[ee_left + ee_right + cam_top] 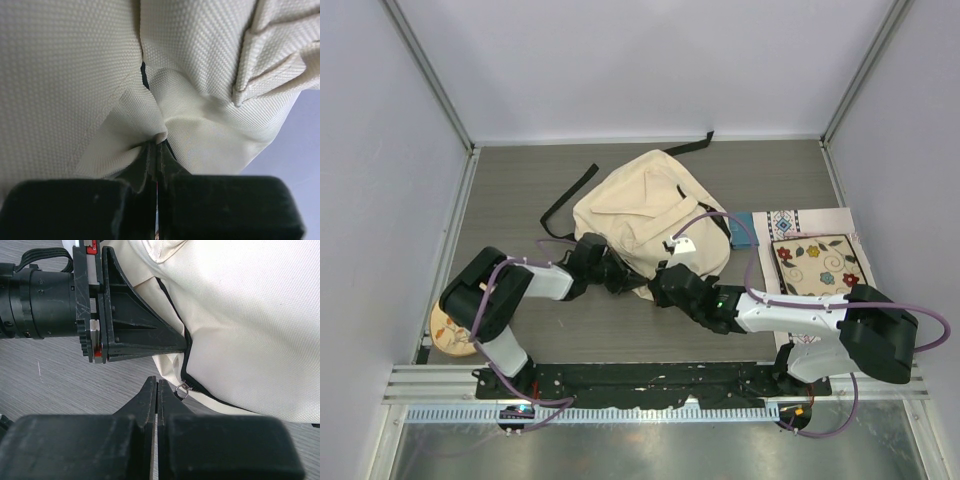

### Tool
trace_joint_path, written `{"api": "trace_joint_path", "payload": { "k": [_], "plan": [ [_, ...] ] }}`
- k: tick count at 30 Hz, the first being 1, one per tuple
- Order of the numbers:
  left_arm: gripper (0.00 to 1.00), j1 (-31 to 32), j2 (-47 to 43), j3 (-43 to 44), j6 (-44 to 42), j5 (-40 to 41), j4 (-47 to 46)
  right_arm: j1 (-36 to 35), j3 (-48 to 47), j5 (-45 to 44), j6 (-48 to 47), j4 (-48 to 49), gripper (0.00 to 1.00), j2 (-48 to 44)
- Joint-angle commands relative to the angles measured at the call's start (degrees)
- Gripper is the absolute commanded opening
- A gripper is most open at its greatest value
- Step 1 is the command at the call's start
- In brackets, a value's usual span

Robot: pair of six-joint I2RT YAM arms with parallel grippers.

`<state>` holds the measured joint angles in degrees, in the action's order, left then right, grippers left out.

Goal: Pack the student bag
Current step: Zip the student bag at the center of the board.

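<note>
The student bag (645, 210), cream fabric with black straps, lies in the middle of the table. My left gripper (159, 142) is shut on a fold of the bag's cloth (150, 115) beside the dark zipper line. In the right wrist view, the left gripper (186, 345) pinches the bag's near edge at the zipper. My right gripper (156, 382) is shut just beside it, over the table. A small metal zipper ring (183, 389) hangs right beside its right finger, and the ring's black pull tab is held between the jaws. In the top view, both grippers meet at the bag's near edge (642, 280).
A blue flat item (744, 230) and a floral patterned cloth or book (815, 262) lie right of the bag. A round wooden object (448, 335) sits at the near left corner. Black straps (565, 200) trail left and behind the bag. Walls enclose three sides.
</note>
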<state>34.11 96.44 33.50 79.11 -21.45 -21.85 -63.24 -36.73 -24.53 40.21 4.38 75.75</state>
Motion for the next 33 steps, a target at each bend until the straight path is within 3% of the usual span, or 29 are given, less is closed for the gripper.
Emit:
{"api": "trace_joint_path", "payload": {
  "k": [1, 5, 14, 31, 33],
  "plan": [
    [0.0, 0.26, -2.48, -0.8, -1.24, 3.96, -1.62, -1.53, -1.06, -0.07, 1.1, 3.71, 0.01, -1.65],
    [0.0, -0.36, -6.52, -1.15, -2.29, 6.5, 1.35, -1.53, 0.6, -3.93, 3.29, -0.16, 0.01, -2.97],
    [0.0, -8.44, -18.12, -2.03, -8.44, 6.95, 12.33, 0.31, 7.19, -10.44, 7.34, -5.51, 0.01, -12.19],
    [0.0, -24.18, -35.44, -5.11, -18.37, 2.91, 27.91, 10.86, 9.22, -6.24, 2.78, -7.28, 0.01, -18.53],
    [0.21, -24.09, -34.84, -3.62, -18.12, 0.11, 27.56, 10.86, 9.05, -4.83, 2.16, -6.67, 0.01, -18.35]
  ]
}}
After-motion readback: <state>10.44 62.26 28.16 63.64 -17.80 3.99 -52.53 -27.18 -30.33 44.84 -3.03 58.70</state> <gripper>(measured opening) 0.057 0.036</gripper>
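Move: The right hand already has the zipper pull at its shut fingertips, the slider about 1 cm ahead and 1 cm right. The black tab farther along the zipper is roughly 14 cm right, 3 cm ahead and 3 cm lower; the right strap is some 15 cm right and 18 cm ahead, the blue book 21 cm right and 14 cm ahead. The left hand, shut on the bag's left zipper corner, has the slider about 2 cm right and 2 cm back. Rightward along the bag's near edge the right hand draws the zipper pull about 10 cm towards the black tab, drifting slightly forward and turning some 20 degrees clockwise, fingers still shut. The left hand climbs about 7 cm and withdraws roughly 15 cm left, its nearly shut fingers coming free of the cloth as it swings counter-clockwise. ##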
